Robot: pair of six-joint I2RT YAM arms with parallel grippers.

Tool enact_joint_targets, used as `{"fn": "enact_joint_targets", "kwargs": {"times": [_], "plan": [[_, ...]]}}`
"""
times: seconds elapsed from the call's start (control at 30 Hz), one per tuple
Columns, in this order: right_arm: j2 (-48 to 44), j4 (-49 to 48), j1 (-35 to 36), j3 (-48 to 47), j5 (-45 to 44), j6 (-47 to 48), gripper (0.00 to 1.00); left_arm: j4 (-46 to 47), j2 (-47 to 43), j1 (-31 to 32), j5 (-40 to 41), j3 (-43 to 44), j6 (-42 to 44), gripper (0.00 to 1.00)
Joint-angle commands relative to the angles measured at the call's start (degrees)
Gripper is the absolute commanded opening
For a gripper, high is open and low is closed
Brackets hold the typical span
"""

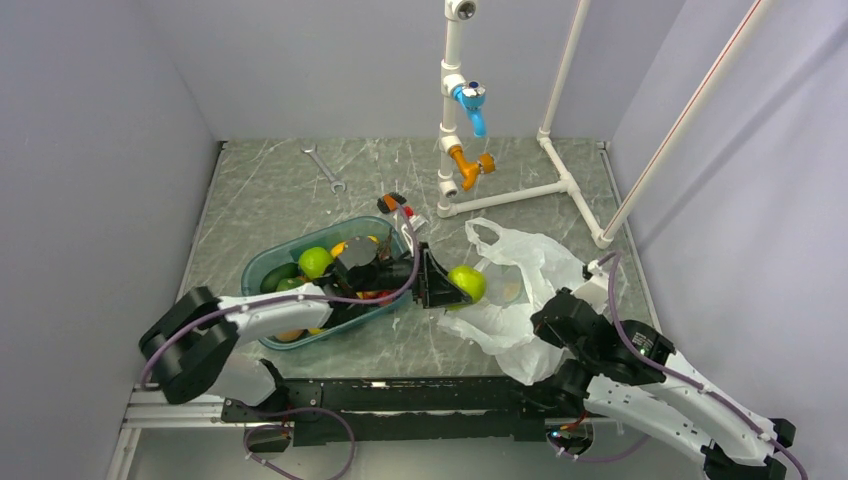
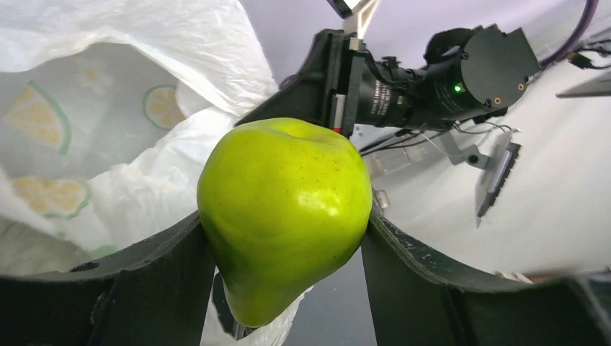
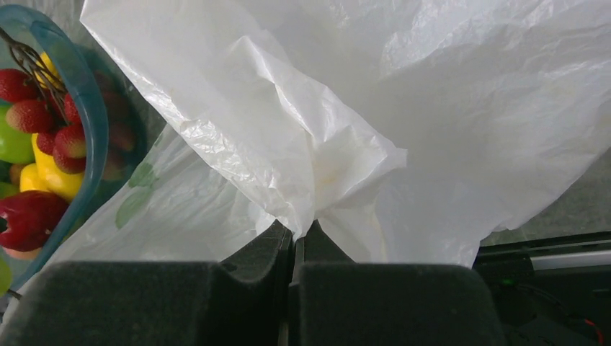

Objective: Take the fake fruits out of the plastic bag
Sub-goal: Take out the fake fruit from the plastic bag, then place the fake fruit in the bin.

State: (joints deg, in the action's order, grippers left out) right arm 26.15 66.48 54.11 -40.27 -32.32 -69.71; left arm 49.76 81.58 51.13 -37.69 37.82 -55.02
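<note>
My left gripper (image 1: 452,283) is shut on a glossy green pear (image 1: 467,282), held just at the left edge of the white plastic bag (image 1: 525,290). In the left wrist view the green pear (image 2: 284,213) is wedged between both black fingers (image 2: 166,285), above the bag (image 2: 144,108). My right gripper (image 3: 301,232) is shut on a pinched fold of the plastic bag (image 3: 403,122) at its near side; in the top view that gripper (image 1: 548,318) sits at the bag's lower edge. Red berries (image 3: 50,130) and a red apple (image 3: 29,220) lie in the teal tray (image 3: 90,108).
The teal tray (image 1: 262,270) left of the bag holds several fruits, among them a green-orange round one (image 1: 315,262). A wrench (image 1: 325,168) lies at the back. A white pipe frame (image 1: 520,190) with blue and orange valves stands behind the bag. A small orange-black tool (image 1: 395,206) lies near the tray.
</note>
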Motion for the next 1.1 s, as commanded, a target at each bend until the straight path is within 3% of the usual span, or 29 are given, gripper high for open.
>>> {"fn": "enact_joint_targets", "kwargs": {"times": [0.0, 0.13, 0.27, 0.4, 0.6, 0.83, 0.93, 1.03, 1.07], "plan": [[-1.0, 0.4, 0.2, -0.5, -2.4, -3.0, 0.0, -27.3, -11.7, -1.1, 6.2, 4.4, 9.7, 0.0], [-4.3, -1.5, 0.2, 0.3, -1.6, -1.2, 0.0, -57.9, -19.0, -1.3, 32.4, 9.8, 16.9, 0.0], [-5.3, -3.3, 0.2, 0.9, -0.7, 0.8, 0.0, -74.6, -22.6, -1.8, 53.2, 11.5, 14.5, 0.0], [-3.3, -2.6, 0.2, -0.5, -0.8, 2.0, 0.0, -80.0, -24.6, -2.5, 57.4, 11.6, 15.7, 0.0], [-2.3, -4.0, 0.2, 0.0, 0.2, 3.4, 0.0, -86.4, -26.0, -3.1, 70.1, 11.3, 14.7, 0.0], [-4.2, -4.3, 0.2, 0.0, 1.1, 4.5, 0.0, -91.9, -17.6, -7.2, 78.5, 14.5, 10.0, 0.01], [-5.0, -3.7, 0.2, -0.4, 1.4, 4.5, 0.0, -94.6, -13.0, -9.4, 79.3, 17.0, 7.0, 0.15], [-6.0, -5.2, 0.2, 0.2, 3.0, 5.9, 0.0, -96.8, -10.1, -10.0, 78.4, 19.7, 5.5, 0.67], [-6.3, -5.5, 0.2, 0.3, 3.3, 6.3, 0.0, -97.6, -9.5, -10.0, 78.1, 20.4, 5.3, 0.78]]}}
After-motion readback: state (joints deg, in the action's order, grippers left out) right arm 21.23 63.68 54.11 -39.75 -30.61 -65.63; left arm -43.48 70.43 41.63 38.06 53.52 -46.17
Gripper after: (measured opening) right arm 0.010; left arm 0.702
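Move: The left hand already grips the green pear-shaped fruit above the table; the basket it goes to has its middle about 26 cm to this hand's left, 12 cm farther out and 18 cm lower. In the basket, the green apple lies some 29 cm left and 17 cm ahead, the red lychees about 17 cm left and 14 cm ahead. The plastic bag spreads roughly 11 cm right and 7 cm ahead. From the right hand the basket is around 42 cm left, 13 cm ahead, 9 cm lower. Still pinching the green fruit between its fingers, the left hand swings it away from the bag to over the basket, about 27 cm left and some 12 cm forward, staying high at first and then sinking about 11 cm. On the way the wrist turns roughly 100 degrees, from fingers pointing right to fingers pointing forward and down. The right hand stays almost in place and keeps its pinch on the bag. ##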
